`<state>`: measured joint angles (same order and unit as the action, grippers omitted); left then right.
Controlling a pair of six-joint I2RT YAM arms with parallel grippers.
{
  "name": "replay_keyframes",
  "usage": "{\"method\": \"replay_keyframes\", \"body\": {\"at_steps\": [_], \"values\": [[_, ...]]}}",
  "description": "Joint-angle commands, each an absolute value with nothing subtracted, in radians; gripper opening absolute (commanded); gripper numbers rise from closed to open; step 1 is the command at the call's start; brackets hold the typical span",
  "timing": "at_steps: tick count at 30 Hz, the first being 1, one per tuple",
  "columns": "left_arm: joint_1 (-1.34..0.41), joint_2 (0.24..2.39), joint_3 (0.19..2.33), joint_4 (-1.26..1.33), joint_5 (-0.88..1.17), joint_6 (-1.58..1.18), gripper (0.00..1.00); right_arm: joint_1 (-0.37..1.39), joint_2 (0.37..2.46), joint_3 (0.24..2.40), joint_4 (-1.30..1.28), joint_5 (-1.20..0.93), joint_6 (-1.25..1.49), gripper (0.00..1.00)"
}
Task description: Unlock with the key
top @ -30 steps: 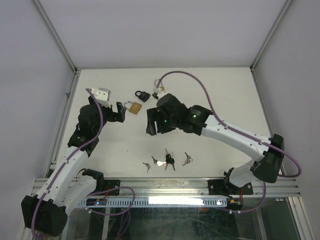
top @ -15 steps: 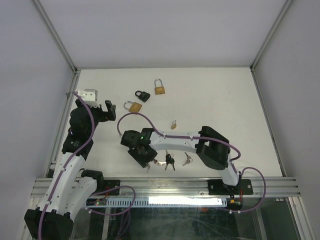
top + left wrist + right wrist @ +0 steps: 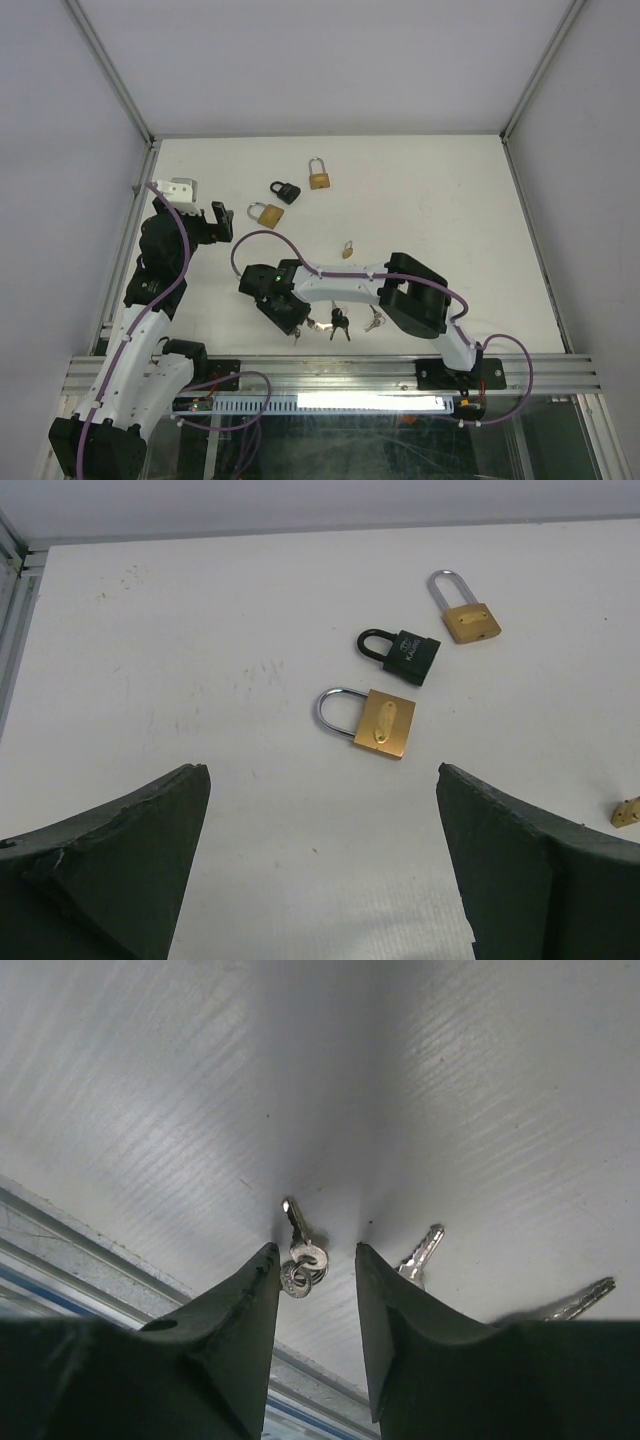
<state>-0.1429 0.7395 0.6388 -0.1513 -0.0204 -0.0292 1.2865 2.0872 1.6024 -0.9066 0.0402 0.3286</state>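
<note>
A small silver key on a ring lies flat near the table's front edge, and also shows in the top view as the key. My right gripper is lowered over it, jaws partly narrowed, with the ring in the gap next to the left finger; I see no grip. Three padlocks lie at the back: a brass padlock, a black padlock and a long-shackled brass padlock. My left gripper hovers wide open and holds nothing, short of the nearest brass padlock.
Two more keys lie just right of my right fingers, black-headed keys among them. A tiny brass padlock sits mid-table. The metal front rail runs close in front of the keys.
My right arm has swung from the padlocks at the back down to the keys at the front, and its jaws have narrowed. My left arm drew back left, away from the brass padlock.
</note>
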Motion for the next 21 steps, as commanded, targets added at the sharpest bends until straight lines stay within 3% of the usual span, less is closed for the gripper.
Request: {"method": "replay_keyframes", "body": {"at_steps": [1, 4, 8, 12, 15, 21], "values": [[-0.139, 0.738, 0.658, -0.117, 0.002, -0.003, 0.99, 1.292, 2.103, 1.638, -0.885, 0.023, 0.297, 0.39], [-0.138, 0.735, 0.651, -0.109, 0.000, 0.004, 0.99, 1.294, 2.119, 1.629, -0.891, 0.029, 0.296, 0.35], [-0.138, 0.738, 0.648, -0.098, 0.000, 0.007, 0.99, 1.295, 2.123, 1.624, -0.903, 0.037, 0.296, 0.20], [-0.138, 0.739, 0.646, -0.086, 0.004, 0.020, 0.99, 1.295, 2.109, 1.624, -0.915, 0.032, 0.300, 0.13], [-0.138, 0.741, 0.645, -0.078, 0.005, 0.028, 0.99, 1.295, 2.102, 1.626, -0.917, 0.025, 0.302, 0.00], [-0.138, 0.740, 0.641, -0.072, 0.025, 0.041, 0.99, 1.291, 2.068, 1.626, -0.908, -0.020, 0.300, 0.00]]}}
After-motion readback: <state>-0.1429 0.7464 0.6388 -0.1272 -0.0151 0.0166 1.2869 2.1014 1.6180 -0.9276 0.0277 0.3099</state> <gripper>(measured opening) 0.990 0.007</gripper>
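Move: The small key with rings, leftmost in its row, lies practically under the right hand's half-open fingers, about 2 cm below the hand point. The next key is about 4 cm to the right and 2 cm farther out; the black-headed keys lie some 11 cm right and 3 cm farther out, all about 2 cm lower than the hand. From the left hand, the small key is about 20 cm right, 20 cm back and 21 cm down. Closing from less than half open to shut, the right fingertips pinch the small key by its head, right at the table top. The hand first sinks just under 1 cm onto the key, holds there pointing down while the fingers come together, then eases up about 0.5 cm, with hardly any sideways travel or turn. ##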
